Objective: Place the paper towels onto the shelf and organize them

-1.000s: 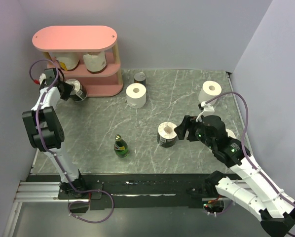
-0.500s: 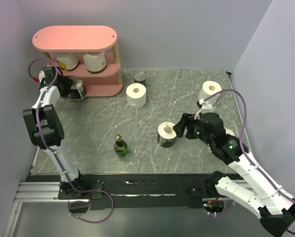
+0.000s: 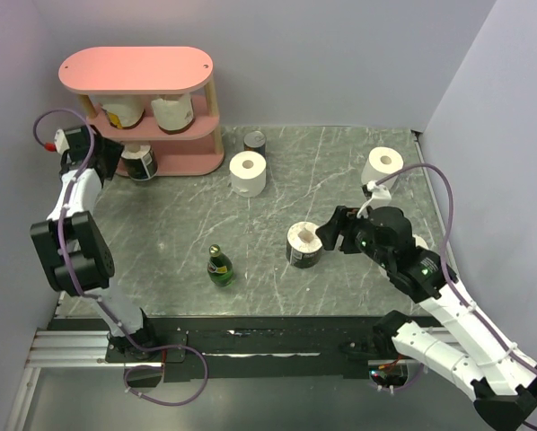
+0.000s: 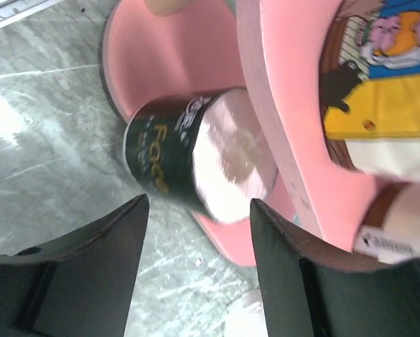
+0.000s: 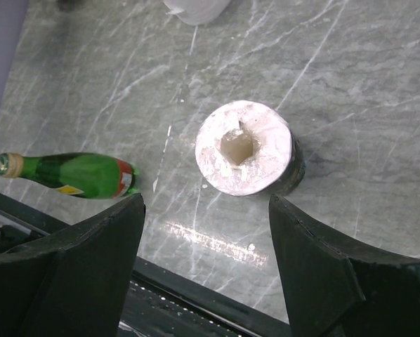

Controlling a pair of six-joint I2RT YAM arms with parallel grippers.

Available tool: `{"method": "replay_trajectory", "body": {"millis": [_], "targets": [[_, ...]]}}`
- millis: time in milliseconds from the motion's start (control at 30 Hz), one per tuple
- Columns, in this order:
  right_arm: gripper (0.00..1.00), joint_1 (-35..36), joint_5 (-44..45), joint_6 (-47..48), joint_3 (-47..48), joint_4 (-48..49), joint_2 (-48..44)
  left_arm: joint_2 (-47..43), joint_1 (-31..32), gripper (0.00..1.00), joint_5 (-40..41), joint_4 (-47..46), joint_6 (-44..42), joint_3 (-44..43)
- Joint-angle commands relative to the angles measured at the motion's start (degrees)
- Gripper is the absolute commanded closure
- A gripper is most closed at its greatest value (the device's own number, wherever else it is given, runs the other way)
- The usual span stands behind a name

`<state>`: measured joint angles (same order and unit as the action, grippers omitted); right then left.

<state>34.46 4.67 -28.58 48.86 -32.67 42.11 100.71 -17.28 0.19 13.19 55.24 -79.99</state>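
Note:
The pink shelf point(image 3: 136, 69) stands at the back left, with two paper towels point(image 3: 172, 109) on its middle board. A dark-wrapped roll point(image 3: 141, 162) point(image 4: 196, 165) rests at the left end of the bottom board point(image 4: 150, 49). My left gripper point(image 3: 109, 160) point(image 4: 199, 210) is open just left of it, not touching. Another dark-wrapped roll point(image 3: 303, 244) point(image 5: 244, 147) stands upright mid-table. My right gripper point(image 3: 328, 232) point(image 5: 206, 200) is open beside it, jaws wide and apart from the roll. White rolls stand at centre back point(image 3: 248, 172) and far right point(image 3: 382, 165).
A green bottle point(image 3: 219, 267) point(image 5: 69, 174) stands near the front centre. A small tin can point(image 3: 255, 141) stands just right of the shelf. A further roll point(image 3: 420, 242) is partly hidden behind my right arm. Grey walls close in the table.
My left gripper opened, let go of the dark-wrapped roll at the shelf's bottom board and drew back to the left. My right gripper stayed beside the mid-table roll.

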Motion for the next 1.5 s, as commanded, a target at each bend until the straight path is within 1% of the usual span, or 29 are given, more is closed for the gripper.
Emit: {"method": "replay_trajectory", "body": {"millis": [0, 67, 100, 167, 200, 267, 300, 367, 400, 433, 533, 633, 833, 867, 1000, 1467], "targets": [[0.21, -0.3, -1.2, -1.0, 1.6, 1.2, -2.5, -5.0, -1.0, 0.35, -1.9, -3.5, 0.3, 4.0], [0.21, -0.2, -1.9, -1.2, 1.2, 1.1, -3.0, -5.2, -1.2, 0.42, -2.0, -2.9, 0.5, 4.7], [0.21, -0.2, -2.0, -1.3, 1.1, 1.0, -3.2, -5.3, -1.2, 0.49, -2.2, -3.3, 0.7, 6.1], [0.21, -0.3, -2.4, -1.4, 0.9, 1.0, -3.9, -5.4, -1.2, 0.56, -2.7, -5.4, 1.5, 8.0], [0.21, -0.2, -2.5, -1.5, 0.9, 1.0, -4.0, -5.3, -1.2, 0.62, -3.1, -6.1, 2.0, 9.7], [0.21, -0.2, -2.8, -1.3, 0.8, 1.0, -4.7, -4.7, -1.2, 0.70, -3.9, -7.6, 3.0, 11.1], [0.21, -0.2, -2.8, -1.2, 0.8, 1.1, -4.8, -4.4, -1.2, 0.76, -4.7, -8.5, 3.3, 11.6], [0.21, -0.2, -2.8, -1.0, 1.0, 1.0, -5.1, -2.6, -1.2, 0.81, -5.4, -8.7, 4.4, 11.6], [0.21, -0.2, -2.6, -1.0, 1.0, 1.1, -5.1, -2.0, -1.2, 0.85, -5.8, -8.4, 4.9, 11.3], [0.21, -0.3, -2.6, -0.9, 1.0, 1.2, -5.2, -1.4, -1.2, 0.86, -6.1, -8.4, 5.5, 11.0], [0.21, -0.2, -2.5, -0.7, 0.8, 1.6, -5.1, 0.4, -1.2, 0.88, -7.5, -10.7, 6.7, 10.9], [0.20, -0.2, -2.6, -0.5, 0.9, 2.2, -4.6, 1.9, -1.2, 0.87, -8.3, -12.4, 7.5, 10.4], [0.20, -0.2, -2.4, 0.2, 1.9, 3.4, -2.5, 5.1, -1.1, 0.87, -8.8, -13.6, 9.5, 8.4], [0.20, -0.2, -2.3, 0.3, 1.9, 3.6, -2.2, 5.2, -1.1, 0.87, -8.8, -15.8, 9.9, 8.6], [0.20, -0.3, -2.3, 0.8, 2.2, 4.2, -1.1, 5.6, -1.1, 0.86, -8.4, -19.2, 11.3, 9.1], [0.20, -0.2, -2.8, 1.1, 2.1, 5.9, 1.9, 11.4, -0.9, 0.84, -6.9, -25.4, 15.3, 4.1]]}}
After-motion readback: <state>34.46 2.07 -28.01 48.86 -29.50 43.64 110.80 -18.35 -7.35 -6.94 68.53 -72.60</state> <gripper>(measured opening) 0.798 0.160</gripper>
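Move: The black-labelled paper towel roll just set on the bottom shelf is some 7 cm ahead of the left hand, about 2 cm to its right and 8 cm lower. On the shelf board above, one roll stands roughly 10 cm ahead, 2 cm right and 8 cm higher; a second roll is level with that one but 13 cm farther right. From the right hand, the black-labelled roll lies about 32 cm ahead, 52 cm left and 13 cm below. Back about 3 cm and down some 8 cm, the left hand drops in front of the lower roll while its open fingers close nearly shut and the hand rolls about 15 degrees, left side sinking. It then reverses forward about 7 cm, rising slightly, and pushes the closed fingertips against the roll's side, towards the back of the bottom shelf. ##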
